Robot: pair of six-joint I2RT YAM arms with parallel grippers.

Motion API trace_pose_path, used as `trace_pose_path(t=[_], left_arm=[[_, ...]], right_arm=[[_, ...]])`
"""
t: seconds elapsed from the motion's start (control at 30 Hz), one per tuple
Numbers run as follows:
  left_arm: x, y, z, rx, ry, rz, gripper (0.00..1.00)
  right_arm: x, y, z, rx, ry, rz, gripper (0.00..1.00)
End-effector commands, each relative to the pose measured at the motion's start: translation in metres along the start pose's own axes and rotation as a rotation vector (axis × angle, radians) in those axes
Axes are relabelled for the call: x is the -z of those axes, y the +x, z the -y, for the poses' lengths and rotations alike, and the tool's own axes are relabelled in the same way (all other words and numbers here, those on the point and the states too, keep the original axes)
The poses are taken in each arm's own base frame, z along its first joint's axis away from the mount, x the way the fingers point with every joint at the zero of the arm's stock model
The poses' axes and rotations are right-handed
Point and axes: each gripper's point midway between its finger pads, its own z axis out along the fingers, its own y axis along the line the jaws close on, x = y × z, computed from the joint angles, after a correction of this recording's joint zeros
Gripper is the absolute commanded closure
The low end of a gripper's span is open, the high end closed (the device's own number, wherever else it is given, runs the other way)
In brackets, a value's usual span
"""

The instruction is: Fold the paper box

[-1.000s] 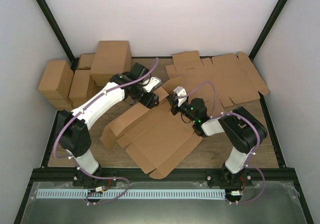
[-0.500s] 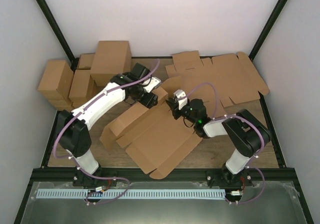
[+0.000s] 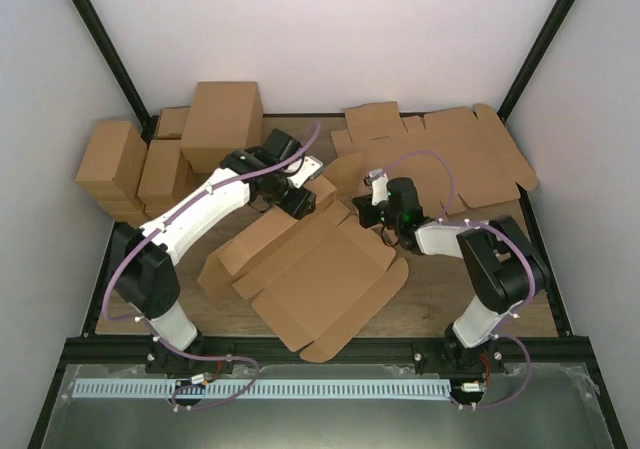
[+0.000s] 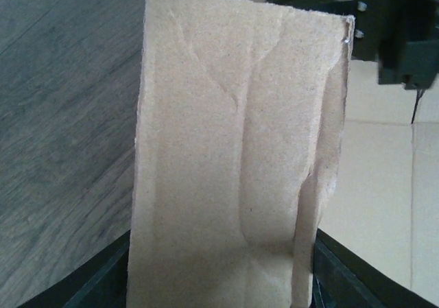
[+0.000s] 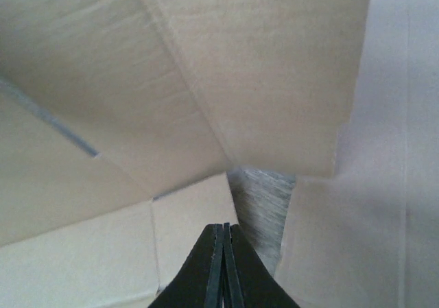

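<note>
The paper box (image 3: 320, 279) lies mostly flat in the middle of the table, a brown die-cut sheet with several flaps. My left gripper (image 3: 298, 197) is at its far edge. In the left wrist view a creased flap (image 4: 233, 150) fills the whole gap of the left gripper (image 4: 221, 284), and the fingers (image 4: 103, 280) press against its two side edges. My right gripper (image 3: 363, 206) hovers at the sheet's far right corner. In the right wrist view the right gripper (image 5: 223, 232) is shut and holds nothing, poised over a flap (image 5: 192, 219) beside a strip of bare table.
A pile of flat cardboard sheets (image 3: 440, 154) lies at the back right. Folded brown cartons (image 3: 220, 119) are stacked at the back left, with smaller ones (image 3: 110, 159) beside them. A black frame rail (image 3: 330, 347) runs along the near edge.
My right gripper has pulled back to the right and closed. The sheet's right side has dropped and shifted a little. My left gripper keeps its place on the flap.
</note>
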Motion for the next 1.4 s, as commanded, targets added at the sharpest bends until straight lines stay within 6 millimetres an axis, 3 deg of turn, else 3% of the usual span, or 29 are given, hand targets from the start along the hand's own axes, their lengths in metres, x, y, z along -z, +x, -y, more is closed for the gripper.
trace_pose_path(t=[0.0,0.13,0.33,0.8,1.07,1.37], left_arm=[[0.008,0.003,0.009,-0.012,0.019,0.011,0.39],[0.013,0.003,0.012,-0.017,0.023,0.028,0.39],[0.021,0.003,0.015,-0.017,0.028,0.06,0.41],[0.023,0.012,0.016,-0.01,0.021,0.1,0.42],[0.023,0.012,0.017,-0.006,0.024,0.118,0.42],[0.02,0.012,0.017,0.001,0.023,0.113,0.42]], right_arm=[[-0.019,0.011,0.012,-0.066,0.053,-0.128,0.99],[-0.032,0.012,0.013,-0.095,0.044,-0.161,0.99],[-0.034,0.01,0.013,-0.133,0.041,-0.147,0.99],[-0.044,0.04,0.017,-0.118,0.027,-0.199,0.99],[-0.048,0.049,0.005,-0.126,-0.048,-0.22,0.99],[-0.031,0.042,-0.022,-0.134,-0.175,-0.215,0.99]])
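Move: The end flap on the raised side wall lies about 6 cm ahead of the right fingertips, 2 cm to their left and barely below them. From that hand, the small corner flap is 3 cm back, 4 cm left and 8 cm down; the spare sheet's middle is 12 cm ahead, 17 cm right and 9 cm down. The left gripper holds the side wall; the base panel's middle lies about 16 cm back, 5 cm right and 16 cm down from it. Lower the right gripper, fingers shut, by about 6.5 cm into the bare gap beside the end flap, first easing 2 cm forward, then tipping the fingers some 15 degrees further down and drawing slightly back and left at the bottom. Meanwhile keep the left gripper's hold across the side wall and drag it about 2.5 cm back towards the base, a little left, then hold still. ##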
